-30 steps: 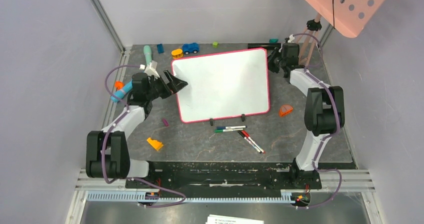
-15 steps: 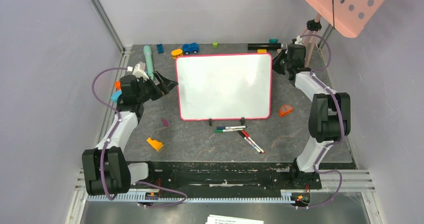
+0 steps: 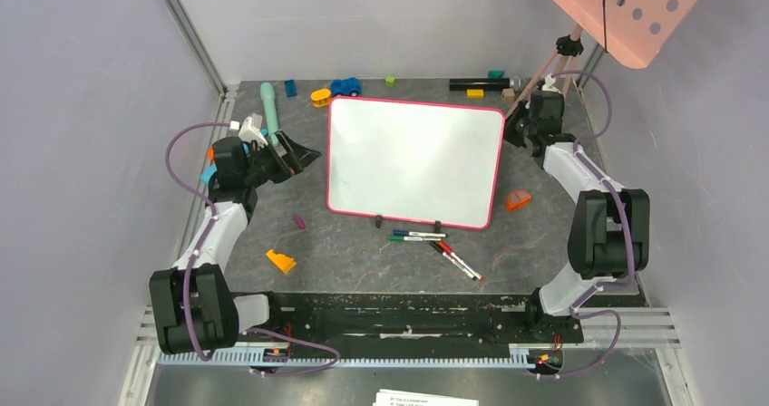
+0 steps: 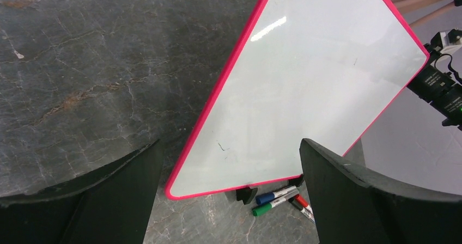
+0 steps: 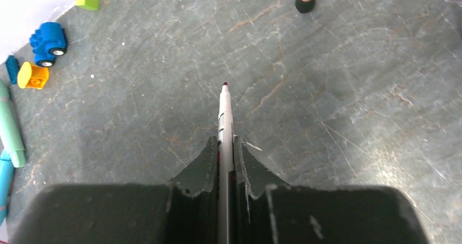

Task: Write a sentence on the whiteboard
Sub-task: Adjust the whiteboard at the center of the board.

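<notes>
The whiteboard [image 3: 413, 161] lies flat mid-table, pink-rimmed, slightly turned, on two black clip feet. Its face [image 4: 305, 91] is blank but for a faint small mark; the sentence is not in view. My left gripper [image 3: 299, 152] stands open just left of the board's left edge, apart from it. In the left wrist view the board's near corner shows between the wide jaws of the left gripper [image 4: 229, 146]. My right gripper [image 3: 517, 127] is at the board's far right corner, shut on a marker. In the right wrist view the marker [image 5: 223, 113] sticks out of the right gripper [image 5: 223, 141], dark red tip forward, above bare table.
Blue and green markers [image 3: 417, 236] and red and black ones [image 3: 458, 259] lie in front of the board. Toys line the back: blue car [image 3: 345, 86], yellow brick [image 3: 320, 96], teal cylinder [image 3: 269, 107]. Orange pieces [image 3: 281, 261] [image 3: 519, 199] flank the board. A pink perforated panel [image 3: 626, 7] hangs upper right.
The whiteboard has slid right and turned a little clockwise. My left gripper has drawn back from its left corner. The right gripper has moved right along with the board's far corner.
</notes>
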{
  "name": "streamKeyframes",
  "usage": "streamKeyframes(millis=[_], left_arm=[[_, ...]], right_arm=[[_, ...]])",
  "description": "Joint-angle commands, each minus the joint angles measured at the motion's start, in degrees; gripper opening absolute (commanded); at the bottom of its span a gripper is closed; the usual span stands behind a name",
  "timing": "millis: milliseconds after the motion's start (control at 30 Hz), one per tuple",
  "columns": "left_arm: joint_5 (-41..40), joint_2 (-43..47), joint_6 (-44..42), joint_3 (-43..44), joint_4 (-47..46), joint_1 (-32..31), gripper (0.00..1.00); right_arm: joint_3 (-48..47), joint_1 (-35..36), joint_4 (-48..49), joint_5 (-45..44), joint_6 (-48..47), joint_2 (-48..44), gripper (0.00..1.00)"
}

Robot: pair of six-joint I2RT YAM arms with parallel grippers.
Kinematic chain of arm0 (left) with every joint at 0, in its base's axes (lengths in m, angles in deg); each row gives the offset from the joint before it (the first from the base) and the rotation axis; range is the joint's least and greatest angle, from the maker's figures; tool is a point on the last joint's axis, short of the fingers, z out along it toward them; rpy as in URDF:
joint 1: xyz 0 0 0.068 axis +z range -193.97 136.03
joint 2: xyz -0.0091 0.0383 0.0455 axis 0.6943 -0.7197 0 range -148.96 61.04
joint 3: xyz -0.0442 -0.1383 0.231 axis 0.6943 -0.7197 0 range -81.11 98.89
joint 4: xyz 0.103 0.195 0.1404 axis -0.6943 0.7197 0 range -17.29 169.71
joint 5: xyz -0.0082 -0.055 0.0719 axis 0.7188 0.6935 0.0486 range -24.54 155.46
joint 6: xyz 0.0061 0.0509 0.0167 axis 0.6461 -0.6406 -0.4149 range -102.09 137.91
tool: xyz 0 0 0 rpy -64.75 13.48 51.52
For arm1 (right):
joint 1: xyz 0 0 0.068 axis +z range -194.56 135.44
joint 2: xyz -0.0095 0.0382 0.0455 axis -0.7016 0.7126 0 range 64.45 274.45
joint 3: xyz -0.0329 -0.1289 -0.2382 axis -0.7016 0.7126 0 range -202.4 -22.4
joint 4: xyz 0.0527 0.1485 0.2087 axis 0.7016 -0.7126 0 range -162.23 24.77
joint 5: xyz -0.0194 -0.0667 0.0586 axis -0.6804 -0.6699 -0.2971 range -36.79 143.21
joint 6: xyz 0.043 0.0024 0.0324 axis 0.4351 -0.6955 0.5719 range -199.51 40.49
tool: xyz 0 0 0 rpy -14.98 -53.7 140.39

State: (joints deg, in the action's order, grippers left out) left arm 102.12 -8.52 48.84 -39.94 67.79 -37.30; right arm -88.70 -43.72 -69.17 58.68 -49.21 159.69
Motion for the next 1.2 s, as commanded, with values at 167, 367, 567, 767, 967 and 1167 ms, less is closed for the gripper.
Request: streamKeyframes(millis=[167, 367, 567, 767, 967, 1167], left_arm=[[5.9, -5.56, -0.8, 2.09, -5.68, 0.35, 1.0], [8.47, -8.8, -0.09, 2.91, -8.67, 0.22, 1.0], [8.88, -10.86, 0.86, 3.19, -10.49, -1.07, 1.0], [10.64, -13.06, 2.71, 3.91, -14.11, -1.84, 0.99], [10.97, -15.59, 4.08, 4.71, -16.82, -2.28, 0.99], [11.04, -17.51, 5.99, 4.96, -20.31, -3.43, 0.99]], right_arm=[[1.35, -0.44, -4.34, -8.35, 0.93, -4.44, 0.0], [3.33, -2.91, -7.03, -11.96, 2.4, -5.73, 0.0], [4.78, -3.92, -7.23, -10.12, -0.18, -7.81, 0.0], [9.18, -3.79, -11.2, -8.06, -3.29, -14.92, 0.0], [14.15, 0.72, -15.86, -13.37, -2.33, -21.62, 0.0], [14.02, 8.51, -20.64, -24.65, -1.6, -22.97, 0.0]])
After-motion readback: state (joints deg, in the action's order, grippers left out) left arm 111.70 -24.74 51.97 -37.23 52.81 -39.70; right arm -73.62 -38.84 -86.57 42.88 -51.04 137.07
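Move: From the right hand, with a marker gripped, the whiteboard's middle is about 23 cm left, 8 back and 3 below; its right edge runs roughly 3 left and 11 back. The orange piece lies some 13 back, 5 right, 12 below. For the open left hand, the board's middle is about 27 cm right, 4 ahead and 6 below, with its left edge only 6 right and 3 ahead; the purple cap sits 9 back, 3 left, 16 below. Back along the outside of the whiteboard's right edge, about 12 cm, goes the right hand from the far corner, bowing some 6 cm out to the right before closing in again, fingers tipping down and keeping the marker. The wide-open left hand sinks, then eases right and forward towards the left edge, turning slightly clockwise; contact can't be seen on either side. ##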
